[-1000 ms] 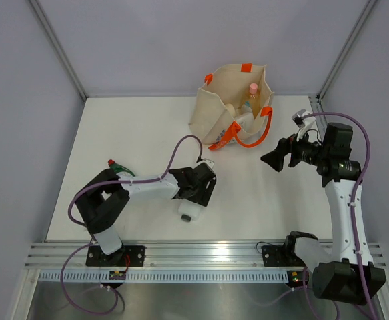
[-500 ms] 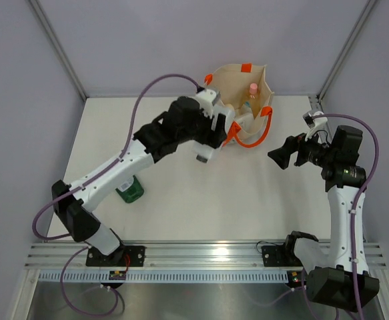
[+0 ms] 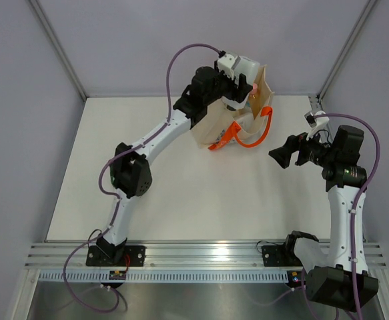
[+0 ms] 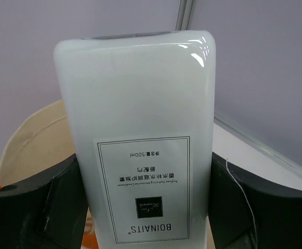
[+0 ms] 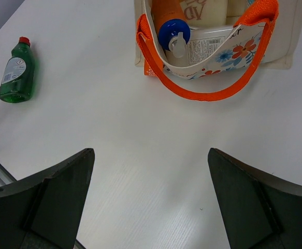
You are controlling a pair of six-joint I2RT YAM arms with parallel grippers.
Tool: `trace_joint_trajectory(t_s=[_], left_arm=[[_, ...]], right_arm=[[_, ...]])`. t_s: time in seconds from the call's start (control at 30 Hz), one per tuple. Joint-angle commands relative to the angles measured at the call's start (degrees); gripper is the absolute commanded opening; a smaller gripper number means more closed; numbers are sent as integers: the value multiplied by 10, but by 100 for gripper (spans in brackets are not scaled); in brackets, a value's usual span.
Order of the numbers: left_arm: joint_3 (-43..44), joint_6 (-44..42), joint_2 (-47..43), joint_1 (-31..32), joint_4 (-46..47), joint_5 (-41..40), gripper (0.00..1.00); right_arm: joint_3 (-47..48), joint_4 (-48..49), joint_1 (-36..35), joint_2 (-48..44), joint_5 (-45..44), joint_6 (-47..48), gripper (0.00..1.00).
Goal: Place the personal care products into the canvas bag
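Observation:
A white bottle (image 3: pixel 246 67) with a BOINAITS label (image 4: pixel 140 140) is held high over the canvas bag (image 3: pixel 215 120), and my left gripper (image 3: pixel 234 75) (image 4: pixel 143 174) is shut on its sides. The beige cloth bag (image 4: pixel 31 140) (image 5: pixel 290 41) stands open with orange handles (image 5: pixel 207 96). Inside it are an orange bottle with a blue cap (image 5: pixel 172 30), a white bottle (image 5: pixel 205 45) and a pink-capped bottle (image 3: pixel 253 87). A flat green bottle (image 5: pixel 17 72) lies on the table left of the bag. My right gripper (image 3: pixel 278 155) (image 5: pixel 151 155) hangs open and empty to the right of the bag.
Grey walls with metal corner posts (image 3: pixel 341 50) close in the white table (image 3: pixel 181 193) at the back and sides. An aluminium rail (image 3: pixel 201 257) runs along the near edge. The left arm's elbow (image 3: pixel 131 175) reaches across the table's left half.
My left arm has swung up from the table's front, carrying the white bottle to above the bag. The right arm rose slightly, then stayed still.

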State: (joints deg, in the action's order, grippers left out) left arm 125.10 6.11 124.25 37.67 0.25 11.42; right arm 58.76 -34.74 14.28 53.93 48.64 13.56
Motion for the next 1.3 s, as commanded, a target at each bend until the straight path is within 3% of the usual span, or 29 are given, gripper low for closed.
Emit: trace_joint_trajectory(t_s=[0.0, 0.17, 0.27, 0.3, 0.33, 0.4, 0.43, 0.47, 0.53, 0.67, 0.9, 1.03, 1.1, 1.17, 1.27], left_arm=[[46, -37, 28, -8, 228, -14, 0], [52, -31, 89, -24, 230, -27, 0], [29, -43, 97, -24, 223, -32, 17], [23, -44, 99, -24, 217, -33, 19], [11, -46, 99, -24, 215, -37, 28], [5, -51, 100, -24, 212, -42, 56], [4, -51, 99, -24, 210, -44, 79], [5, -49, 98, -24, 208, -53, 89], [9, -48, 92, -24, 205, -63, 98], [41, -51, 76, -29, 179, -90, 99], [22, -54, 11, -41, 151, -90, 99], [-12, -49, -68, -43, 93, -62, 99], [-62, -42, -158, -43, 56, -53, 99], [-169, -30, -235, -43, 17, -54, 99], [-333, -5, -397, -48, -34, -64, 99]], right_arm=[[-4, 20, 4, -2, -4, -2, 100], [-3, 20, 4, 2, -3, -1, 99], [-1, 20, 4, 6, -1, -2, 99], [-2, 20, 4, 6, -2, -1, 99], [-1, 20, 4, 8, -2, 0, 100], [-2, 19, 4, 10, -1, 1, 99], [-1, 18, 4, 13, -2, 2, 100], [-1, 16, 4, 14, -2, 3, 99], [-1, 15, 4, 14, 0, 6, 100], [-3, 13, 4, 15, 10, 10, 99], [-7, 1, 4, 20, 39, 30, 100], [-15, -38, -7, 4, 154, 116, 99], [-16, -68, -44, -6, 175, 185, 100], [-7, -84, -149, -8, 112, 245, 99], [-2, -32, -285, 10, 31, 236, 99]])
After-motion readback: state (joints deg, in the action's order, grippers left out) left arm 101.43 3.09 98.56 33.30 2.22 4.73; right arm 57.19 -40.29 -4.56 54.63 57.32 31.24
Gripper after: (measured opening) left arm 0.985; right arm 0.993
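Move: Just ahead of and below the left hand, which still pinches the white bottle, lies the canvas bag: its middle is about 4 cm farther out, 2 cm to the right and 21 cm down. Inside it, the pink-capped bottle stands some 4 cm ahead and 6 cm right of that hand, 17 cm lower; the front orange strap hangs about 11 cm nearer and 5 cm right, 18 cm below. From the right hand, the bag's middle is roughly 25 cm ahead, 16 cm left and 13 cm lower. Lowering the white bottle about 11 cm into the bag while reaching some 5 cm forward, the left hand pauses, opens its fingers wide and lets go. It eases up, then lifts clear, sweeping left and back from the bag, to end some 18 cm above its low point. Late on, the open right hand swings about 10 cm left and 5 cm back, turning some 30 degrees counter-clockwise, touching nothing. ##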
